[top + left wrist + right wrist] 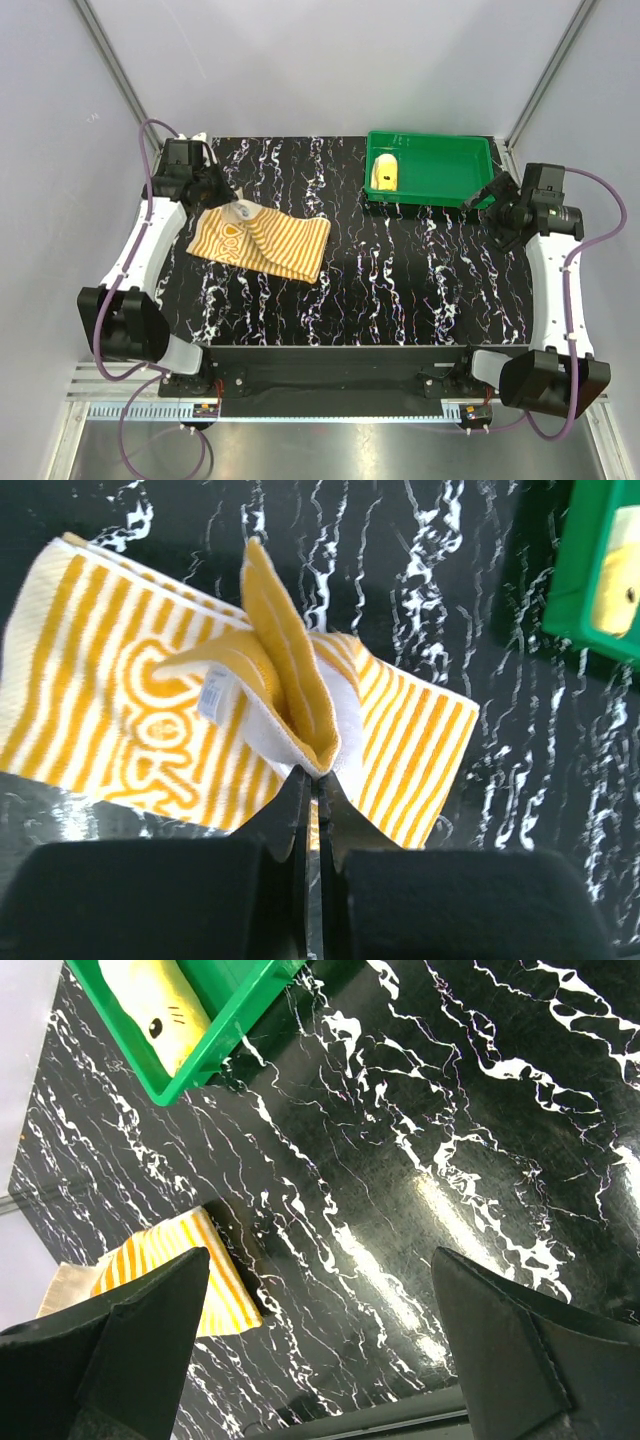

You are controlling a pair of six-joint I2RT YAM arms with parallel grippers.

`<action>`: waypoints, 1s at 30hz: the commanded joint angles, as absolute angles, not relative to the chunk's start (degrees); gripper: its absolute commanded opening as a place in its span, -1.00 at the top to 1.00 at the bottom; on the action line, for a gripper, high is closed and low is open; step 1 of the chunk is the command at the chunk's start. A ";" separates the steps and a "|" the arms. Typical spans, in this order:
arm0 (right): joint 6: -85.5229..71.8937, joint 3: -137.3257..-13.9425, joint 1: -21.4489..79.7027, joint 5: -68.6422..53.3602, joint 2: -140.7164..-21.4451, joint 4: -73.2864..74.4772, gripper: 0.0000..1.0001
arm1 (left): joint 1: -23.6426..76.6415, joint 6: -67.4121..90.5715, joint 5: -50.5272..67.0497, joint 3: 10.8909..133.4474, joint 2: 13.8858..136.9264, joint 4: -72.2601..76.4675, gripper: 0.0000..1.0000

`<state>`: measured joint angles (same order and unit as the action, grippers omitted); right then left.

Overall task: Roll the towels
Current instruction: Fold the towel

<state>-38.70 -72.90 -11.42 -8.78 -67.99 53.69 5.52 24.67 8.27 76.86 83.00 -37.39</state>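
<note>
The striped towel (pixel 262 240) lies on the left of the black marbled table, one corner folded over onto itself. My left gripper (pixel 232 205) is at its far left corner. In the left wrist view the gripper (pixel 318 775) is shut on a pinched-up fold of the striped towel (pixel 100 680), whose white label shows. The yellow thing with a face lies inside the green tray (pixel 460 150). My right gripper (pixel 483 195) hovers by the tray's right front corner, and in its wrist view the gripper (pixel 320 1255) is open with nothing between the fingers.
The green tray (pixel 215 1045) with the yellow thing (pixel 160 1010) sits at the back right of the table. One corner of the striped towel (pixel 170 1245) shows past my right gripper's left finger. White walls stand on three sides.
</note>
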 commanded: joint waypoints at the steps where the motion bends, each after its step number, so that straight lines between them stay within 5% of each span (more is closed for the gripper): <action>1: -37.27 -72.25 -11.69 -10.37 -68.20 50.98 -0.99 | 4.31 18.99 12.22 80.68 82.97 -38.32 1.00; 12: -33.23 -64.97 -11.17 -23.54 -68.03 41.67 -0.99 | 0.18 13.36 2.02 73.22 75.24 -39.73 1.00; 17: -32.60 -63.11 -1.78 -23.56 -71.09 40.08 -0.99 | 0.09 12.48 2.20 72.16 75.32 -37.19 1.00; 30: -34.19 -58.01 2.64 -22.15 -72.16 37.26 -0.99 | -1.67 9.23 6.43 84.03 83.59 -36.48 0.97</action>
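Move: The left hand already pinches the striped towel's free hem, about 15 cm above the table. The towel's lying left end is roughly 10 cm to its left and 5 cm back; the towel's folded right end is some 17 cm to the right and 10 cm back. From the open right hand, that folded end lies about 33 cm left, 2 cm back and 18 cm below; the rolled towel is some 19 cm left and 15 cm ahead. Still pinching the hem, the left hand draws it level about 6 cm to the left over the towel's left half, swinging slightly back and then forward again, with its left side rolling up some 10 degrees. The right hand, wide open and empty, comes left towards the towel while sinking and turning counter-clockwise, touching nothing. ##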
